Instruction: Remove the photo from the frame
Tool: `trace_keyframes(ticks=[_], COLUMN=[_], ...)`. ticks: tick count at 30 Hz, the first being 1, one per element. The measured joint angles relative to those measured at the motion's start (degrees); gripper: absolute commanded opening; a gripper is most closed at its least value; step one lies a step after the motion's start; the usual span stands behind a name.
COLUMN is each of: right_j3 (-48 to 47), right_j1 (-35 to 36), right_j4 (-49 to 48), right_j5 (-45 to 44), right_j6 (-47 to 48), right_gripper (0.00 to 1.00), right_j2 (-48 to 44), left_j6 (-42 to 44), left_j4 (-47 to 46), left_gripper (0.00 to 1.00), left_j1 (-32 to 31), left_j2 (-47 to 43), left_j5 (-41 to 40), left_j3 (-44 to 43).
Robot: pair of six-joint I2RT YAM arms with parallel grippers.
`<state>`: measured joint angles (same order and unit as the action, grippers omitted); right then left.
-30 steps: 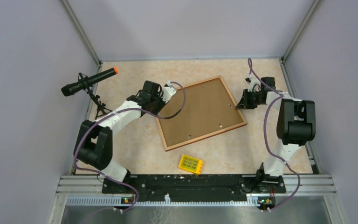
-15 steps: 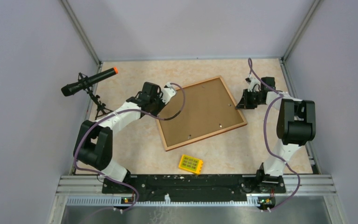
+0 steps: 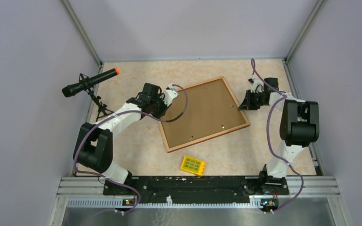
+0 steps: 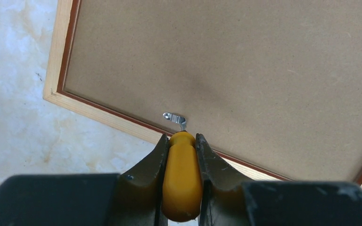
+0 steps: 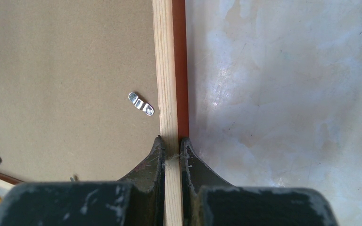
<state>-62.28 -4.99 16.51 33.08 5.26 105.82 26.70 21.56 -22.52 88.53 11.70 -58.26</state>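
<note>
The frame (image 3: 202,113) lies face down on the table, brown fibreboard back (image 4: 245,70) up inside a light wood rim. The photo is hidden under that board. My left gripper (image 3: 160,104) hovers at the frame's left edge, shut on a yellow tool handle (image 4: 182,179). The tool's tip meets a small metal clip (image 4: 175,117) on the back. In the left wrist view the left gripper (image 4: 182,136) clamps the handle from both sides. My right gripper (image 3: 244,104) is at the frame's right edge. Seen from the right wrist, the right gripper (image 5: 172,140) is shut on the rim (image 5: 168,70).
A small yellow block (image 3: 193,165) lies near the table's front edge, below the frame. A black microphone on a tripod (image 3: 89,82) stands at the left wall. Another metal clip (image 5: 141,104) sits on the back near the right rim. Walls close in three sides.
The left wrist has edged very slightly along the frame's left edge. The frame and the right arm have not moved.
</note>
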Motion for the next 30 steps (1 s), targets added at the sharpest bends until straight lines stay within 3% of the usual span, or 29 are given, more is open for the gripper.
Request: trace_keyframes(ticks=[23, 27, 30], right_j3=[0.0, 0.0, 0.2], right_j1=[0.0, -0.1, 0.1], right_j4=[0.0, 0.0, 1.1], right_j5=[0.3, 0.4, 1.0], right_j6=[0.0, 0.0, -0.1], right_gripper=[0.01, 0.29, 0.43], right_j2=[0.1, 0.1, 0.1], left_j6=[-4.1, -4.1, -4.1], left_j4=[-8.7, -8.2, -6.4], left_gripper=[0.0, 0.0, 0.0], left_j1=[-0.1, -0.1, -0.1], left_j2=[2.5, 3.1, 3.1], left_j5=[0.5, 0.5, 0.7], left_j3=[0.8, -0.2, -2.2])
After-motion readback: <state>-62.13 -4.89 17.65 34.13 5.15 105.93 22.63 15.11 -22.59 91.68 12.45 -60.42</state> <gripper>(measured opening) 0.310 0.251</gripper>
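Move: The left hand holds an orange-handled tool, its tip at the metal tab by the frame's left rail; that tab sits about 6 cm below the hand, 1 cm ahead and 2 cm to its right. The frame's far-left corner is some 9 cm ahead and 4 cm to the left of the hand, the near-edge tab about 12 cm back and 16 cm to the right. The right hand grips the right rail; from there the left-rail tab lies some 38 cm left and 4 cm back. The left hand, still gripping the orange-handled tool over the left-rail tab, pushes forward and to the right, from the left rail in towards the middle of the backing board, about 3 cm at nearly constant height with only a slight wrist tilt, then starts to rise by just under 1 cm. The right hand keeps the right rail pinched in place until near the end, when its fingers open to about a third and release the rail while the hand eases back and left by roughly half a centimetre. ##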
